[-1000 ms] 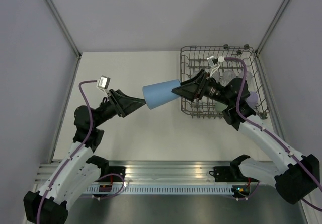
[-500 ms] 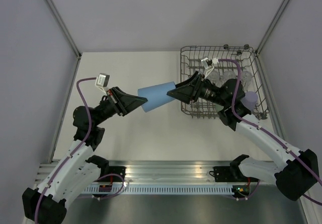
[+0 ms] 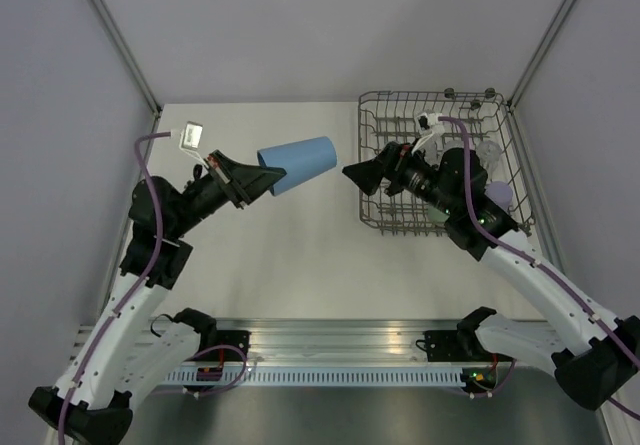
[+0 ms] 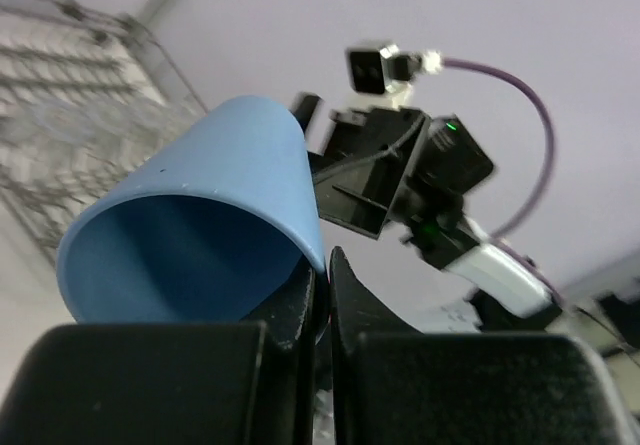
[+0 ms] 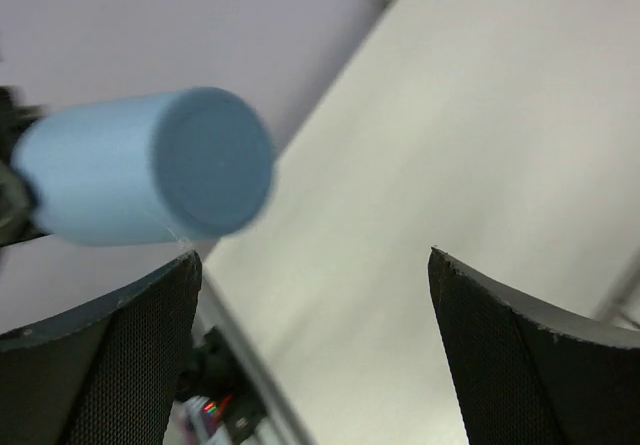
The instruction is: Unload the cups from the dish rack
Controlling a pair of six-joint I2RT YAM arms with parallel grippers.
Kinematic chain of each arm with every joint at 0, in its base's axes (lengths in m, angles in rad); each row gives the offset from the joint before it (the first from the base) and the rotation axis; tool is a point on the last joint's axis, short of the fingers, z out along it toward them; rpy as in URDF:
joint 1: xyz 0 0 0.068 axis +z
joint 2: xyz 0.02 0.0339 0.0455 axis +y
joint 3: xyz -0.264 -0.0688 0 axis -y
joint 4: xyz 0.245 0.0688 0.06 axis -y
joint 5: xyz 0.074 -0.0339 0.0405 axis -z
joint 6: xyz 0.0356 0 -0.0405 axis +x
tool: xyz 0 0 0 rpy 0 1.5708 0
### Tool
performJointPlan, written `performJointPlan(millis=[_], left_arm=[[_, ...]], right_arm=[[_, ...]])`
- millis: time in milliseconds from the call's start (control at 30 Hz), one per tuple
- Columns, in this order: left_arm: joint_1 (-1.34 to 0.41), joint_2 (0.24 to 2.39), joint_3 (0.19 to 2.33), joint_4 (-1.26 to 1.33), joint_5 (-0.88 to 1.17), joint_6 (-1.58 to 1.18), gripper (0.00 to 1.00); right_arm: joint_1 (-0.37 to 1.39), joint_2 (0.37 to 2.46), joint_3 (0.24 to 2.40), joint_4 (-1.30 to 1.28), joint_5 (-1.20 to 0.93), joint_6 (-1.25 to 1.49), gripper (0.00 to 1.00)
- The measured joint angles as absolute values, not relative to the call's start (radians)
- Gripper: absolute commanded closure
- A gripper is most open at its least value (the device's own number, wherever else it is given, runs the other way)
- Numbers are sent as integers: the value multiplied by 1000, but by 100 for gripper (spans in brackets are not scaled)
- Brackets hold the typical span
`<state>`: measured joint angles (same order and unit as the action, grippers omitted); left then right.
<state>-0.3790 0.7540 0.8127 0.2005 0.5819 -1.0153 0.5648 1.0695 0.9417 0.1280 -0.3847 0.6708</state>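
A blue cup hangs in the air left of the dish rack, lying on its side with its mouth toward my left arm. My left gripper is shut on the cup's rim; in the left wrist view the fingers pinch the wall of the blue cup. My right gripper stands open at the rack's left edge, apart from the cup. In the right wrist view nothing lies between the wide fingers, and the blue cup's base floats beyond them. A lavender cup and clear glasses sit in the rack.
The cream table runs between the arms, with grey walls on three sides. The rack fills the far right corner. A metal rail crosses the near edge by the arm bases.
The blue cup has passed from my right gripper to my left. The left shut on the rim and lifted it slightly; the right opened and drew back toward the rack.
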Motion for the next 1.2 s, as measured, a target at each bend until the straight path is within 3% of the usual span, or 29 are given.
performJointPlan(millis=[200,533,867,1200], left_arm=[[-382,887,1166,-249,339,-695,98],[-381,1387,1624,-768,-47,-404,98],[-381,1837,1894,-991,-105,-287,98],[-381,2133,2154,-1119,-97,-223,98]], right_arm=[[559,979,1003,-207,-52,497,2],[559,899,1001,-430,48,412,2],[559,850,992,-528,55,374,2],[559,814,987,-582,59,352,2]])
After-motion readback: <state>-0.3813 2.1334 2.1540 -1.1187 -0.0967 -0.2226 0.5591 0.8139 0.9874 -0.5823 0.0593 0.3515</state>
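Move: Some 24 cm ahead of the left hand, 4 cm to its left and about 40 cm down lies the bare tabletop for the blue cup already in its fingers; the dish rack's middle is about 26 cm ahead, 41 cm right and 35 cm below. From the empty right hand the green cup lies roughly 4 cm ahead, 28 cm right and 27 cm down, with the purple cup 13 cm farther right of it and the row of clear glasses 16 cm beyond it. Keeping its pinch on the blue cup's rim, the left hand sweeps forward about 25 cm and, after a slight rise, down nearly as far towards the bare table, swinging its fingers from sideways to steeply down. The open right hand backs off rightwards some 12 cm and lower towards the green cup, its fingers tipping down and swinging clockwise. ##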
